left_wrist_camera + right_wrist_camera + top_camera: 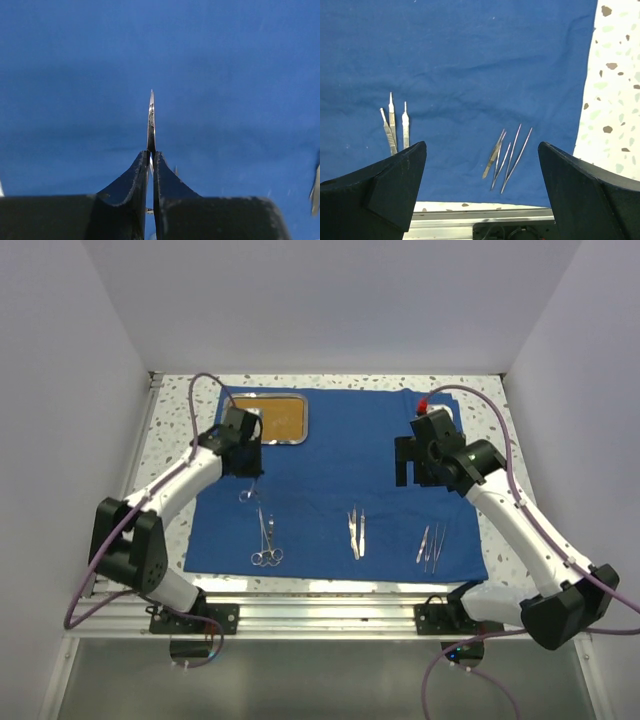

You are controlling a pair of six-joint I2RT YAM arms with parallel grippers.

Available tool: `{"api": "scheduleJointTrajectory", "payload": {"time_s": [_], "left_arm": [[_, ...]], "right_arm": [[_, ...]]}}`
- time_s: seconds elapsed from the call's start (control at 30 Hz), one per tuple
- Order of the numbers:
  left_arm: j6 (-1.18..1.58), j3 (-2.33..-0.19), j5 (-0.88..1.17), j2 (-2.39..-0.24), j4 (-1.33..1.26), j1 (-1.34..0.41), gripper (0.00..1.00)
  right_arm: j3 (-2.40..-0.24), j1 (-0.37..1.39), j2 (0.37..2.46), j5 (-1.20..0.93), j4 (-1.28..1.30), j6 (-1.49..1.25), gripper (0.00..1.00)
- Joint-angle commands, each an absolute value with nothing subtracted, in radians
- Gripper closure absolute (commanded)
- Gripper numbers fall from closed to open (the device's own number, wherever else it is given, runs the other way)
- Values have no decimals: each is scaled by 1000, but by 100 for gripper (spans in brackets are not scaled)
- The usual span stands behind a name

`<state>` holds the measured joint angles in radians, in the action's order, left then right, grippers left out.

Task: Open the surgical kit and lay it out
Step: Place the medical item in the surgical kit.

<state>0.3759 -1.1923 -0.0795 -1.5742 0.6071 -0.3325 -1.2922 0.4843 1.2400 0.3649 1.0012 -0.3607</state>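
The blue cloth wrap [340, 440] lies spread flat on the table. The steel tray [270, 420] with its orange-brown base sits on the cloth's far left corner. My left gripper [247, 468] hovers just in front of the tray, shut on a thin silver ring-handled instrument [151, 120] whose rings [247, 496] hang below the fingers. On the cloth's near part lie ring-handled forceps [266, 542], scalpels [355, 532] and tweezers [430, 545]. My right gripper [418, 458] hangs open above the cloth's right half. In its wrist view the scalpels [395, 125] and tweezers [507, 155] lie beneath the open right gripper [481, 145].
Speckled white tabletop [180, 420] borders the cloth on all sides and shows as a strip [615, 100] on the right. An aluminium rail [320, 615] runs along the near edge. White walls close in the left, right and back. Purple cables loop over both arms.
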Motion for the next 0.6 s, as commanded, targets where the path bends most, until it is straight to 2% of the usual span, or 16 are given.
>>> {"api": "scheduleJointTrajectory", "payload": {"time_s": [0.0,0.13,0.27,0.3,0.43,0.53,0.57], "left_arm": [[486,-1008,-86,-1458,608,-379,100],[545,-865,-100,-1336,592,-413,100],[578,-784,-109,-1305,584,-426,98],[583,-779,-110,-1301,592,-431,94],[609,-781,-109,-1244,635,-446,49],[626,-833,-127,-1191,710,-451,37],[624,-877,-136,-1180,730,-451,36]], "right_arm": [[-1267,485,1187,318,948,-387,2],[-1246,485,1149,295,950,-391,3],[-1230,485,1111,282,962,-379,3],[-1229,485,1105,284,965,-377,3],[-1227,485,1074,281,980,-370,3],[-1223,486,1049,276,982,-373,3],[-1223,485,1034,272,982,-374,3]]}}
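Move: About 13 cm back of the left hand, 1 cm to its left and 7 cm below lies the bare patch of cloth where the held clamp, the medical item, is to go. Right of that patch lie the long clamp, about 4 cm off and 1 cm nearer the base, and the scissors, some 6 cm off and 2 cm nearer. The empty tray sits about 25 cm straight ahead of the hand. From the right hand the patch is some 47 cm left, 5 cm back and 18 cm below. Carrying the clamp by its shaft, tips forward, the left hand draws back about 12 cm and sinks 6 cm to the bare cloth beside the long clamp, fingers tipping some 10 degrees steeper. There the fingers open and let the clamp go, and the hand lifts 2 cm. The empty, open right hand eases about 3 cm back and up. ##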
